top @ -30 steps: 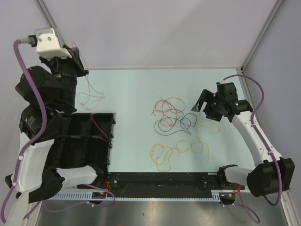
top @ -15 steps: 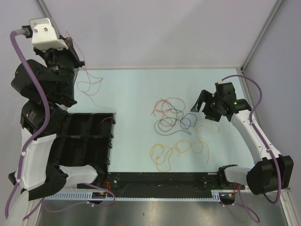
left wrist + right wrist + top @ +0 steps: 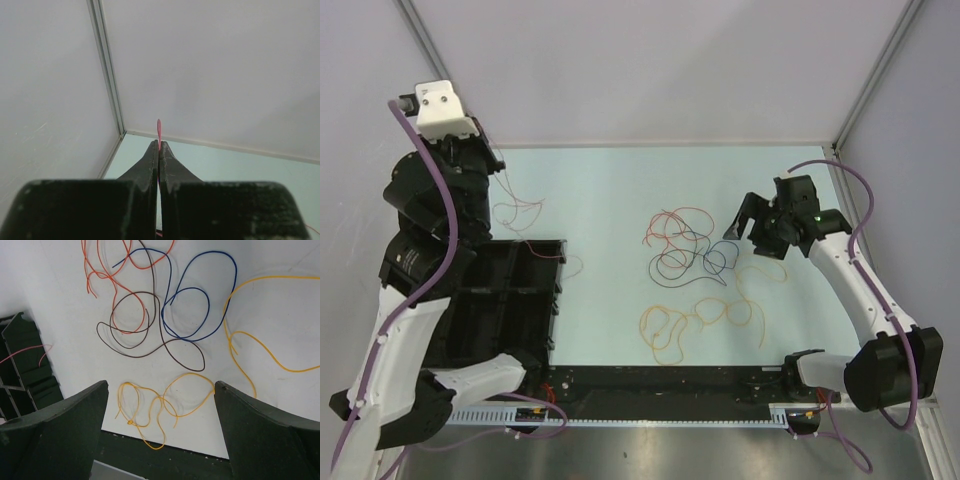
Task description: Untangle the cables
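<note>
The cables lie in a loose tangle mid-table: a red one [image 3: 670,222], a dark one [image 3: 672,264], a blue one [image 3: 716,258] and yellow loops [image 3: 700,316]. My left gripper [image 3: 492,163] is raised at the far left corner, shut on a separate thin red cable [image 3: 516,210] that hangs down toward the tray. In the left wrist view the red cable [image 3: 159,127] pokes out from between the shut fingers of the gripper [image 3: 159,145]. My right gripper [image 3: 750,222] hovers open over the tangle's right side. Its wrist view shows red [image 3: 114,275], dark [image 3: 145,335], blue [image 3: 200,300] and yellow [image 3: 160,405] strands below the open gripper [image 3: 160,385].
A black compartment tray [image 3: 470,310] stands at the near left, with the red cable's tail by its right rim [image 3: 560,262]. A black strip [image 3: 670,380] runs along the table's near edge. Grey walls close the back and both sides.
My left arm swung up and back, then came forward and lower, dragging the held red cable; its tail slid toward the tray's right rim. The right arm barely moved.
</note>
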Motion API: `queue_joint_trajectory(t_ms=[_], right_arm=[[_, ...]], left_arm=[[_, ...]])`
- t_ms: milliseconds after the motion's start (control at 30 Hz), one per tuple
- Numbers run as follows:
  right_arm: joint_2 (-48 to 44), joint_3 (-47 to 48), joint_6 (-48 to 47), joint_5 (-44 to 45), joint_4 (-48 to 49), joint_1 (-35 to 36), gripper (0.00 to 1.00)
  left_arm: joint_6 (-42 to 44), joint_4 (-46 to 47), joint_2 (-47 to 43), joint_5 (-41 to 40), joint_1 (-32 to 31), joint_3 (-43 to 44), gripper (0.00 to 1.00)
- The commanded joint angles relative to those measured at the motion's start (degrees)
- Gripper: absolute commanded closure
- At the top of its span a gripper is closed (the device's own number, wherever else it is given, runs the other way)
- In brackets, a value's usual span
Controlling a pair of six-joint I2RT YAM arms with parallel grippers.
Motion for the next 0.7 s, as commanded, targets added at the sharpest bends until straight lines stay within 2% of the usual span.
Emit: queue_joint_trajectory(t_ms=[0, 133, 400, 500, 667], right_arm=[[0.5, 2.4, 0.0, -0.6, -0.8, 0.5, 0.09], [0.9, 2.3, 0.2, -0.8, -0.3, 0.6, 0.09], [1.2, 2.4, 0.7, -0.9, 0.4, 0.6, 0.09], [1.5, 2.4, 0.8, -1.0, 0.7, 0.6, 0.09], [1.8, 2.4, 1.1, -1.3, 1.3, 0.6, 0.09]], left_arm=[[-1.5, 0.9, -0.3, 0.8, 1.1, 3.6, 1.0], [-2.8, -0.4, 2.7, 5.1, 1.0, 10.4, 1.0], [-3.2, -1.3, 9.2, 9.9, 1.0, 30.4, 1.0], [-2.3, 0.5, 10.0, 10.3, 1.0, 33.8, 0.99], [-0.9, 1.8, 9.7, 9.6, 1.0, 34.2, 1.0]])
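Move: The left gripper, already shut on the red cable, is held high, with the black tray beneath: its middle is about 52 cm below, some 10 cm back and 11 cm to the left. The remaining red tangle lies about 54 cm down, 31 cm to the right and 5 cm ahead; the near yellow cable is equally low, 32 cm right and 14 cm back. From the right hand, the tray lies roughly 57 cm left, 10 cm back and 17 cm lower. Keep the left fingers pinched on the red cable and whip it upward, away from the tray, by about 15 cm, starting gently and then fast, drawing back some 5 cm towards the base as it climbs. Meanwhile tip the fingers upward by roughly 20 degrees, with a slight roll that lowers the hand's left side. ##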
